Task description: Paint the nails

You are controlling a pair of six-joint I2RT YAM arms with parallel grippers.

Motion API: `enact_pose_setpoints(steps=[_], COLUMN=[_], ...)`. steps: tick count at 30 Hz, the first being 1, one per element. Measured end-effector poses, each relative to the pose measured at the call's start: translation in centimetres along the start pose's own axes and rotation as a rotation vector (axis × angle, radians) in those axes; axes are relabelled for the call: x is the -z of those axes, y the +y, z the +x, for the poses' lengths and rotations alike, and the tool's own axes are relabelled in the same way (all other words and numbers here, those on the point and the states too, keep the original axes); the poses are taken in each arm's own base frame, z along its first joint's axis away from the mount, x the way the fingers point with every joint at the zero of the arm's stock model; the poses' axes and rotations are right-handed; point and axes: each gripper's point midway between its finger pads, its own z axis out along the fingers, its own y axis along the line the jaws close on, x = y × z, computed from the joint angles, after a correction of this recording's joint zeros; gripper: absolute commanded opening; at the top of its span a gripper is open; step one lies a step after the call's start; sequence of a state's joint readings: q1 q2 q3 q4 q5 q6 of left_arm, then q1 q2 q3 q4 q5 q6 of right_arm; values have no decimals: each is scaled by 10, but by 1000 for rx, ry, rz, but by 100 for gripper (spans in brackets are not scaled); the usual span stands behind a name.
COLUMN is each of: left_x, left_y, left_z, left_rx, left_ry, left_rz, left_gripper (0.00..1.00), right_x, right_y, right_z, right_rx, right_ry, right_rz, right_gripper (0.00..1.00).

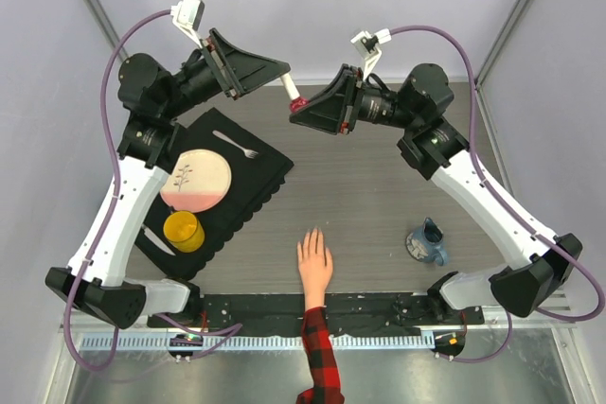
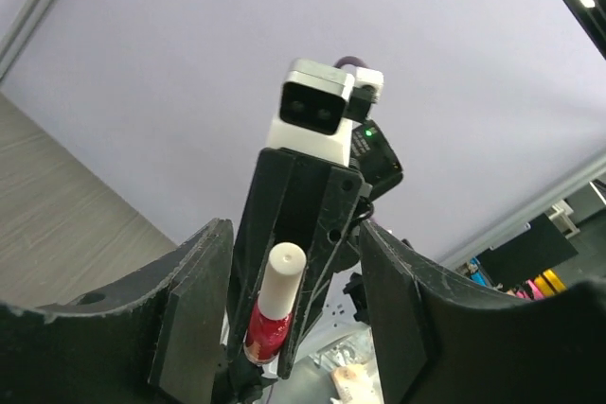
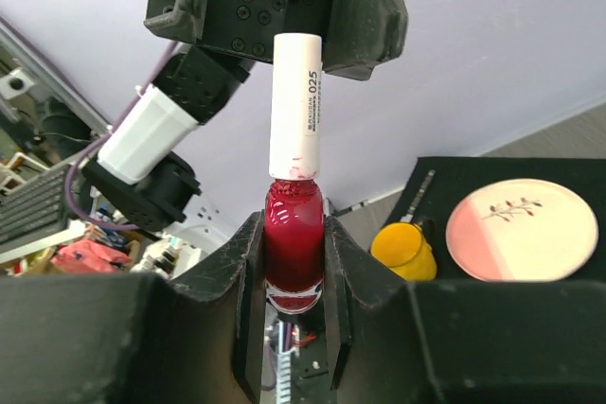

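Observation:
A small red polish bottle (image 3: 294, 243) with a tall white cap (image 3: 295, 106) stands upright, and my right gripper (image 3: 294, 234) is shut on its glass body. It is held high over the back of the table (image 1: 294, 96). My left gripper (image 2: 294, 234) faces it from the other side, jaws wide open on either side of the cap (image 2: 283, 276) without touching it. In the top view the left gripper (image 1: 284, 71) sits just above and behind the bottle. The pale hand (image 1: 314, 260) with a plaid sleeve (image 1: 320, 357) lies flat at the near edge. Its nails (image 1: 311, 233) are too small to judge for colour.
A black placemat (image 1: 260, 172) on the left carries a pink-and-cream plate (image 1: 196, 182), a yellow cup (image 1: 183, 231) and a fork (image 1: 237, 146). A small blue-grey object (image 1: 428, 243) stands on the near right of the table.

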State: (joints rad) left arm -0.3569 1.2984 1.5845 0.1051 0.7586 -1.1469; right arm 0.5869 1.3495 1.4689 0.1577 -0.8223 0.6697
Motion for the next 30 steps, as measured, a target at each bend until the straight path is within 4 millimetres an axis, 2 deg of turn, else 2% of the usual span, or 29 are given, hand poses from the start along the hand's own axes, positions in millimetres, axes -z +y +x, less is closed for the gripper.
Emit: enact_pose_setpoints(steps=[7,11,14,16,18,20,21,23,25,27,28,30], left_x=[0,-1,-3,-4,-7,-10,-11,-14,-16,-17,-16,-12], left_y=[-18,-19,-18,-15,-10,-5,-3,5,13,20,18,8], left_z=[-1,2,4,5,5,5,4,3,-3,-12,-15,-10], left_rx=[-21,-12,-7,-4,5,12,7,-6,-21,-63,-89,-136], left_ry=[6,22,33,37,42,46,47,44,28,-10,-22,-26], left_rz=[73,87,89,86,79,70,65,35,-20,-86,-109,-131], left_gripper=[53,52,47,29,15,10,3,0,0,0,0,0], right_x=[-3,-5,-6,-6,-7,-7,-7,-8,-18,-30,-35,-34], right_y=[8,6,3,1,2,1,-1,-10,-14,-27,-25,-21], right_z=[-6,-9,-11,-11,-12,-12,-12,-13,-11,-16,-16,-16], right_rx=[-24,-26,-30,-33,-29,-30,-36,-17,9,111,178,308], right_ry=[-24,-36,-44,-46,-49,-50,-51,-52,-46,-100,-132,-186], right_rz=[-54,-65,-65,-66,-72,-69,-56,-3,95,324,428,616], right_gripper=[1,1,1,1,1,1,1,1,1,1,1,1])
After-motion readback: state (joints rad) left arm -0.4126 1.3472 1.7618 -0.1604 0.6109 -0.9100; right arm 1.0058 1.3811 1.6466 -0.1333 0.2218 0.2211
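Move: Just beyond the left hand's open fingertips is the white cap of the nail polish, its middle about 3 cm to the hand's right, 1 cm back and 3 cm lower. The red bottle under it lies about 4 cm right, 3 cm back and 6 cm below. The right hand already holds that bottle between its finger pads; from there the cap sits about 2 cm ahead, 1 cm left and 4 cm up. Easing about 2 cm back and up, the left hand then comes forward some 4 cm, shuts its open fingers and pinches the cap, giving back about 1 cm at the end. The right hand keeps its grip on the bottle, rises about 1 cm, then swings some 3 cm forward and left towards the left hand while turning about 40 degrees clockwise. ##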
